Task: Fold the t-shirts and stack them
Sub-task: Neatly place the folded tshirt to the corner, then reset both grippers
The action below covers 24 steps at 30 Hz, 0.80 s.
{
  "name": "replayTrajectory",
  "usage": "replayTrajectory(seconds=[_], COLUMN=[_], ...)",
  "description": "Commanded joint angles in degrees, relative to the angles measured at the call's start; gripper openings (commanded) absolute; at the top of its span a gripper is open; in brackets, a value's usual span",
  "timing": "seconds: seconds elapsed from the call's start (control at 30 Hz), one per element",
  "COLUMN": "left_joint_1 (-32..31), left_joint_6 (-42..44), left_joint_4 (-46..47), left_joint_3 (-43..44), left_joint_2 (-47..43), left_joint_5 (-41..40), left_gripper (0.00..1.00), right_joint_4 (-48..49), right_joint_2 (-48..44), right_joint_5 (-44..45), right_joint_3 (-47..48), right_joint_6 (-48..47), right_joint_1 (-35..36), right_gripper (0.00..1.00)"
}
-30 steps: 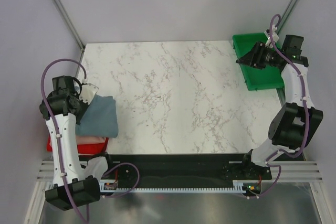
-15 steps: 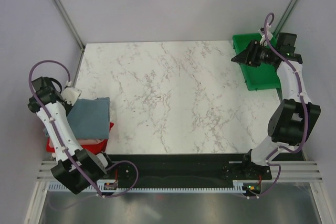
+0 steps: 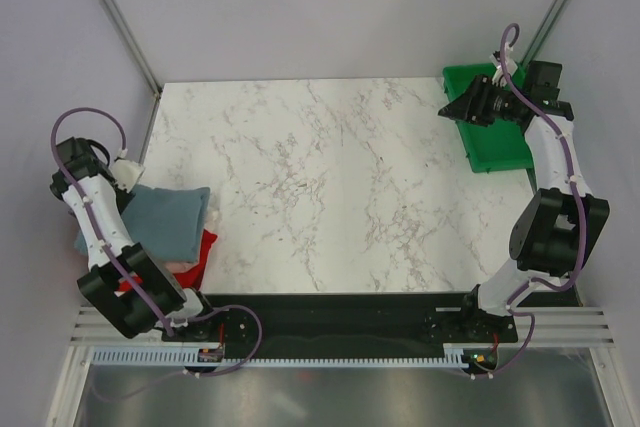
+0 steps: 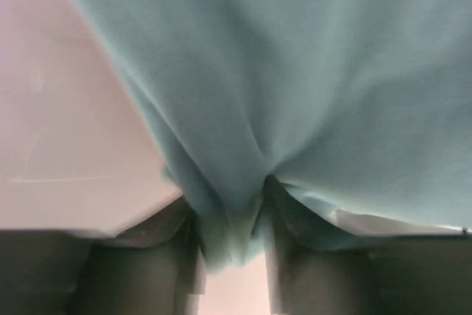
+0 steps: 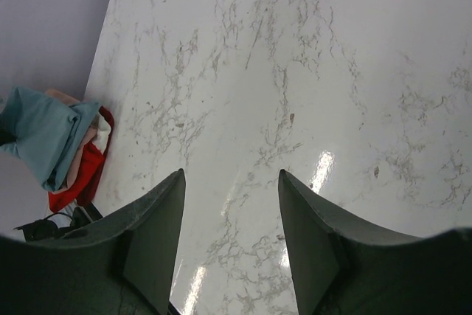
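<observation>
A folded slate blue-grey t-shirt (image 3: 165, 215) lies on top of a stack at the table's left edge, with a red t-shirt (image 3: 205, 247) and a pale pink one (image 3: 182, 269) showing beneath it. My left gripper (image 3: 133, 185) is at the blue shirt's far left corner. In the left wrist view a creased fold of the blue shirt (image 4: 295, 71) sits between the fingers of that gripper (image 4: 230, 208), which is opening to let it go. My right gripper (image 3: 452, 107) hovers open and empty near the green tray. The right wrist view has the stack (image 5: 44, 134) far off, past the right gripper (image 5: 230, 182).
A green plastic tray (image 3: 495, 147) sits at the table's back right corner, under the right arm. White marble tabletop (image 3: 330, 177) stretches between the stack and the tray. Grey walls close in on the left, the right and the back.
My left arm has swung back toward the left wall, dragging the blue shirt left over the stack and uncovering the red shirt's edge. The right gripper edged slightly left.
</observation>
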Motion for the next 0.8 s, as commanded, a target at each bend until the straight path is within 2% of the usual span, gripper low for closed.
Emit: replayTrajectory(seconds=[0.0, 0.03, 0.07, 0.1, 0.13, 0.17, 0.2, 0.23, 0.27, 0.37, 0.43, 0.57, 0.6, 0.73, 0.77], left_joint_1=[0.1, -0.3, -2.6, -4.4, -6.7, -11.4, -13.9, -16.2, -20.0, -24.4, -24.4, -24.8, -25.2, -27.4, -28.0], left_joint_6=[-3.0, -5.9, -7.3, -8.6, -11.3, -12.4, -13.6, -16.5, -18.3, -26.8, -34.0, -42.6, -44.1, -50.5, -50.9], left_joint_4=[5.9, 6.2, 6.4, 6.3, 6.1, 6.1, 6.2, 6.3, 6.3, 7.4, 8.9, 15.5, 18.6, 22.3, 22.4], left_joint_3=[5.9, 9.4, 11.1, 12.8, 15.2, 16.1, 16.7, 17.3, 17.6, 17.5, 16.6, 10.1, 8.9, 5.1, 5.0], left_joint_2=[-2.5, -3.2, -4.3, -4.5, -4.7, -5.7, -6.4, -7.1, -7.8, -10.0, -11.9, -16.4, -17.2, -18.0, -17.6], left_joint_5=[0.3, 1.5, 2.3, 2.6, 2.1, 2.1, 3.3, 4.2, 5.6, 11.5, 20.0, 33.8, 36.9, 38.5, 38.6], left_gripper=[0.55, 0.61, 0.63, 0.65, 0.65, 0.66, 0.9, 1.0, 1.0, 1.0, 1.0, 1.0, 1.0, 1.0, 1.0], right_joint_4=[2.3, 2.5, 2.8, 3.3, 3.5, 3.5, 3.8, 4.0, 4.3, 5.9, 6.5, 6.7, 7.2, 8.5, 8.4], right_joint_2=[-0.5, -0.7, -1.3, -1.6, -2.0, -2.9, -3.3, -3.8, -5.3, -9.7, -12.3, -20.5, -21.9, -27.4, -27.8], right_joint_5=[0.5, 1.1, 1.6, 2.0, 2.5, 3.8, 4.4, 4.9, 6.1, 8.0, 10.7, 17.0, 21.3, 34.1, 34.8], right_joint_3=[1.1, 0.5, 0.1, -0.1, -0.7, -1.1, -1.5, -2.5, -3.0, -6.1, -7.8, -13.1, -14.3, -19.7, -20.3], right_joint_6=[0.3, 0.1, 0.0, -0.3, -0.6, -0.9, -1.4, -1.7, -2.0, -4.1, -6.9, -10.9, -11.4, -8.3, -8.1], right_joint_1=[0.3, 0.4, 0.4, 0.6, 0.8, 0.8, 0.9, 1.3, 1.4, 2.5, 4.1, 7.6, 8.5, 13.5, 13.6], right_gripper=[0.62, 0.63, 0.71, 0.91, 0.98, 0.98, 0.98, 0.98, 0.98, 0.98, 0.98, 0.98, 0.98, 0.98, 0.98])
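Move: Just under the left hand's fingers, which sit in its cloth, lies the folded blue t-shirt, its middle roughly 5 cm back, 6 cm to the right and 3 cm down. Beneath it are the pink t-shirt, about 7 cm back and 6 cm right, and the red t-shirt, some 9 cm back and 7 cm right. From the right hand the blue t-shirt is far off, about 85 cm left, 30 cm back and 12 cm lower. Spreading its already parting fingers wide, the left hand lets go of the blue t-shirt and lifts forward and up off the stack, about 12 cm forward and 15 cm up, then swings some 22 cm right while the wrist tips the fingers up and forward. The right hand, empty, opens wider and draws about 6 cm back, also left and up, away from the green bin, tilting its fingers up. ##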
